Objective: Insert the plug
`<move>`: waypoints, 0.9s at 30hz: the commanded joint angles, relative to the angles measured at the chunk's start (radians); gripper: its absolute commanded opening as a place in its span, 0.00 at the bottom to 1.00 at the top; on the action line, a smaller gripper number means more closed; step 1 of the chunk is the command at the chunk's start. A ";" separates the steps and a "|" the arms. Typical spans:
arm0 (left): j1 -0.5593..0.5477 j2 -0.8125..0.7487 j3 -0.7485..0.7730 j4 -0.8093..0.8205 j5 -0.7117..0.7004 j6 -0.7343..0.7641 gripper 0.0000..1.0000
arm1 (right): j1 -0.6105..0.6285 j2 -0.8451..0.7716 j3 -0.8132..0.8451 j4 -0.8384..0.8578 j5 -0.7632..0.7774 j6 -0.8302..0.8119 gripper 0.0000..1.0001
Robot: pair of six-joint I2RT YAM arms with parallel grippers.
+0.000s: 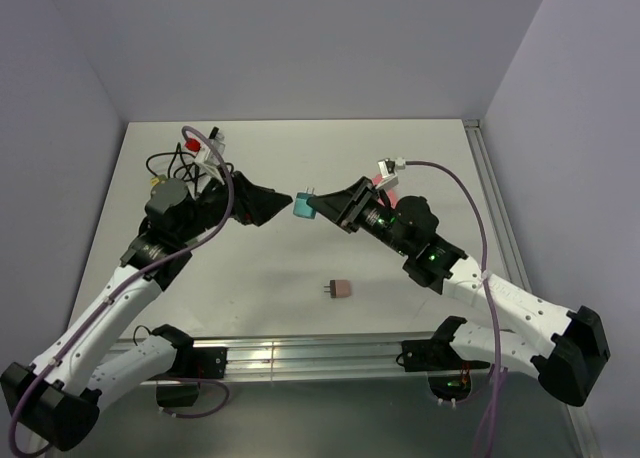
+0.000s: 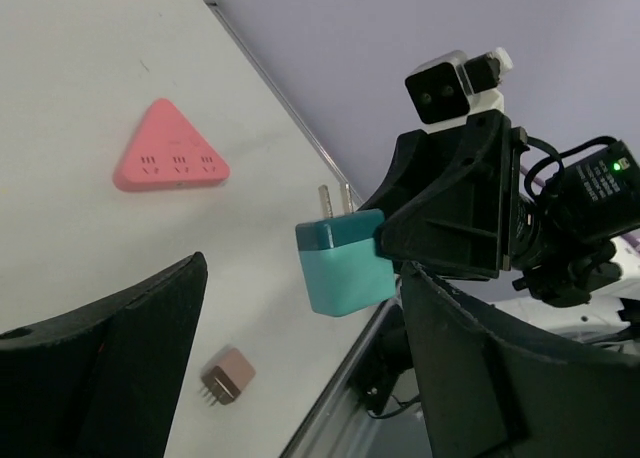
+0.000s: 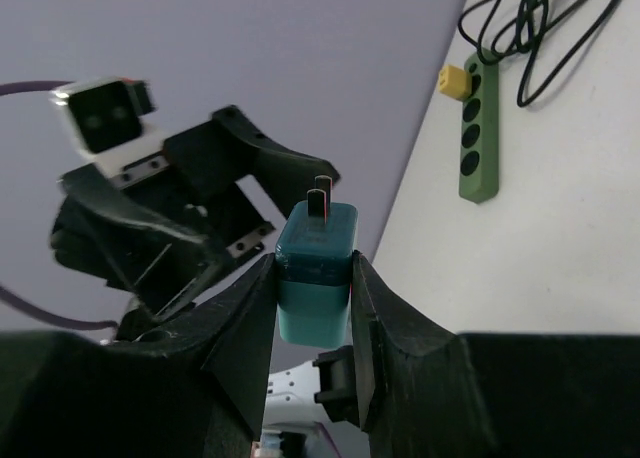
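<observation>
A teal plug (image 1: 303, 207) with two metal prongs hangs in mid-air over the middle of the table, with my right gripper (image 1: 318, 207) shut on it. In the right wrist view the plug (image 3: 316, 268) sits squeezed between both fingers of that gripper (image 3: 313, 263), prongs pointing away from the wrist. My left gripper (image 1: 284, 205) faces it from the left with its jaws open; in the left wrist view the plug (image 2: 345, 268) shows just past the gap of the left gripper (image 2: 305, 278), touching neither finger. A pink triangular socket block (image 2: 170, 160) lies on the table.
A small brown plug (image 1: 340, 289) lies on the table near the front, and the left wrist view shows this brown plug (image 2: 228, 376) too. A green power strip (image 3: 477, 138) carrying a yellow plug (image 3: 453, 79) and a coiled black cable (image 3: 540, 28) lie at the back left. A metal rail (image 1: 300, 353) borders the near edge.
</observation>
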 commanded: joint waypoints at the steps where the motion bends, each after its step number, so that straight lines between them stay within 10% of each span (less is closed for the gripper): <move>1: -0.007 0.014 -0.009 0.104 0.080 -0.103 0.83 | -0.005 -0.056 -0.048 0.156 0.070 0.053 0.00; 13: -0.139 -0.023 0.054 -0.037 -0.086 0.079 0.85 | -0.003 -0.073 -0.076 0.169 0.073 0.125 0.00; 27: -0.139 0.021 -0.021 0.118 0.109 -0.131 0.80 | -0.002 -0.070 -0.167 0.414 -0.046 0.018 0.00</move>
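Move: My right hand still grips the teal plug, which sticks out of its fingertips about 1 cm to the left, prongs facing forward. From my open left hand that plug lies roughly 6 cm to the right, 1 cm ahead and about level. Far below, some 30 cm down, the brown plug lies 6 cm back and 12 cm right of my left hand, the pink socket block about 23 cm ahead and 24 cm right. The left gripper is some 7 cm left and 1 cm back from my right hand. I ease my open left hand about 4 cm back and 3.5 cm to the right, closing in slightly on the teal plug, and turn it some 10 degrees clockwise, fingers still open and no touch to be seen. My right hand keeps its grip on the plug, shifts a little right, then back and up by 1.5 cm each, and rolls so its left side rises. ##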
